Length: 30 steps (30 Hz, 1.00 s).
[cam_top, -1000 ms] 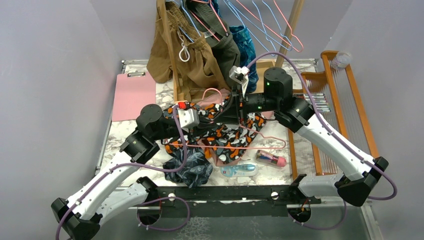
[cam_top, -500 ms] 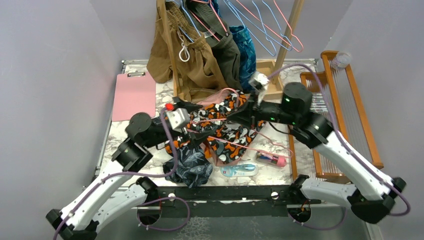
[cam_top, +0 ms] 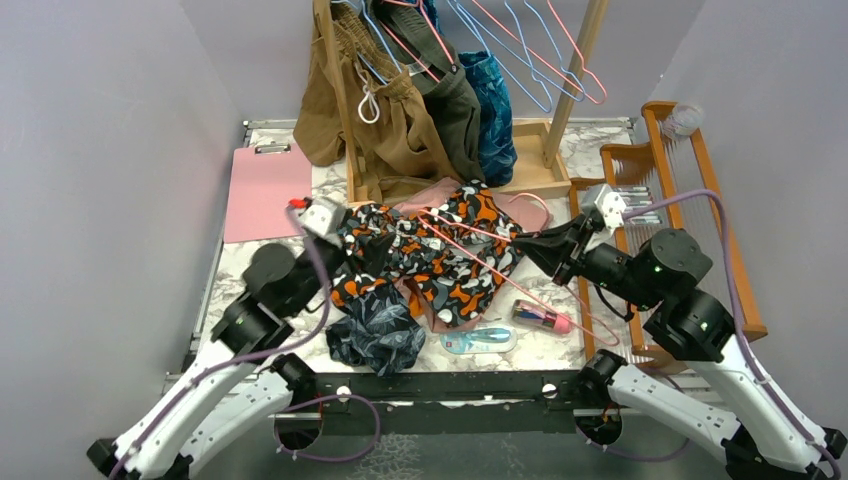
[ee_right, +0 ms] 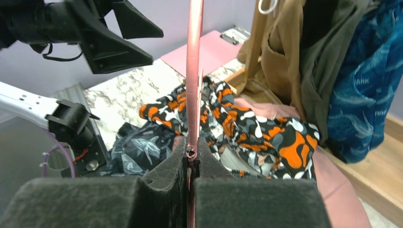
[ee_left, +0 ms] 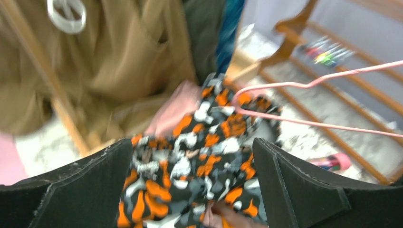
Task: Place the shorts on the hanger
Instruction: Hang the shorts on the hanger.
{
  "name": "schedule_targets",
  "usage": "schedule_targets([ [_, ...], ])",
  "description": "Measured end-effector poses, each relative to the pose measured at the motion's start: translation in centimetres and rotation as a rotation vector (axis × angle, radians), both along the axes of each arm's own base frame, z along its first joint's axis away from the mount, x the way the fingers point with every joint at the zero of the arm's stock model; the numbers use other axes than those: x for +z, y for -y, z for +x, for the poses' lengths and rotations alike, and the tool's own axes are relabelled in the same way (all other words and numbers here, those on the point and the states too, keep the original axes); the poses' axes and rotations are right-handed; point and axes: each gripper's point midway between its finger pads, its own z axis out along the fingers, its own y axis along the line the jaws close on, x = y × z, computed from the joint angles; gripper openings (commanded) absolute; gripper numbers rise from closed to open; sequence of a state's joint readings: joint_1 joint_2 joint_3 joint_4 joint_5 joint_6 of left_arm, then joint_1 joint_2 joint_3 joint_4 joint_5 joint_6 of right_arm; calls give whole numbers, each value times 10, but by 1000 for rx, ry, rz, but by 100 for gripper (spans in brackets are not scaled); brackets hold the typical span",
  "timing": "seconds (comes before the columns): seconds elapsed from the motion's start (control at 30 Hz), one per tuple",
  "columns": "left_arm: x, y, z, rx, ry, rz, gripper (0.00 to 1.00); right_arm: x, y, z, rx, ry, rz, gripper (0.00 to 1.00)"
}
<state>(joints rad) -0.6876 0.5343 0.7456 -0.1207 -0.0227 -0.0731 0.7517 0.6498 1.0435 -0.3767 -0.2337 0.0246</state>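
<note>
The shorts, dark with orange, white and grey blobs, lie crumpled mid-table. The thin pink wire hanger stretches from the shorts toward the right, one end lying over the fabric. My right gripper is shut on the hanger wire, pinched between its pads, with the shorts beyond. My left gripper hovers at the left edge of the shorts, jaws wide open, with the printed fabric below the gap and nothing held. The hanger crosses the right of that view.
Dusty-pink shorts lie under the printed pair, navy leaf-print shorts in front. A wooden rack with brown and blue garments and light-blue hangers stands behind. Pink clipboard left, wooden loom right, clear bottle near front.
My left gripper opened, let go of the hanger and drew back left. My right arm pulled to the right with the hanger, dragging it out across the shorts.
</note>
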Motion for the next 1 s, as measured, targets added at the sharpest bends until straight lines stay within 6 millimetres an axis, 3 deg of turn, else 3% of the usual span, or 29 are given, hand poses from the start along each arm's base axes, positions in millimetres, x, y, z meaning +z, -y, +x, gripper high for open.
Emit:
schedule_targets([
  [0.2,-81,3,54,232,-379,140,99,-31,1,8,-36,-40,-59,1],
  [0.3,-106,0,69,310,-496,173,99,-38,2,11,-49,-51,-69,1],
  [0.4,-115,-21,80,409,-570,129,98,-42,1,12,-50,-58,-75,1],
  [0.53,-113,-59,97,534,-624,23,89,-44,1,13,-49,-60,-78,1],
  [0.6,-118,-68,101,560,-655,-3,84,-45,0,13,-47,-60,-79,1],
  [0.83,-144,-56,106,498,-771,-37,76,-44,-2,12,-34,-57,-74,1],
  [1.0,-147,-47,111,456,-788,-57,66,-42,-3,11,-27,-51,-69,1],
])
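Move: The left end of the camouflage shorts' waistband lies about 15 cm straight ahead of the open left hand and some 26 cm below it. The held hanger's near arm-end is roughly 8 cm ahead and 9 cm right of that hand, while the dark leaf-print shorts lie about 3 cm back, 2 cm left. From the right hand, the waistband's middle is some 16 cm ahead, 10 cm left and 30 cm down; the pink-capped bottle is about 3 cm ahead, 8 cm right. The left hand dives forward and down towards the left end of the camouflage shorts' waistband, about 15 cm lower and 11 cm farther out, swinging some 7 cm left midway and then easing a little back right, as its fingers tip down about 45 degrees, turn counter-clockwise and draw in to roughly three quarters open without visibly touching cloth. The right hand keeps its shut grip on the pink hanger and lowers it about 4 cm over the shorts, then holds it there. ##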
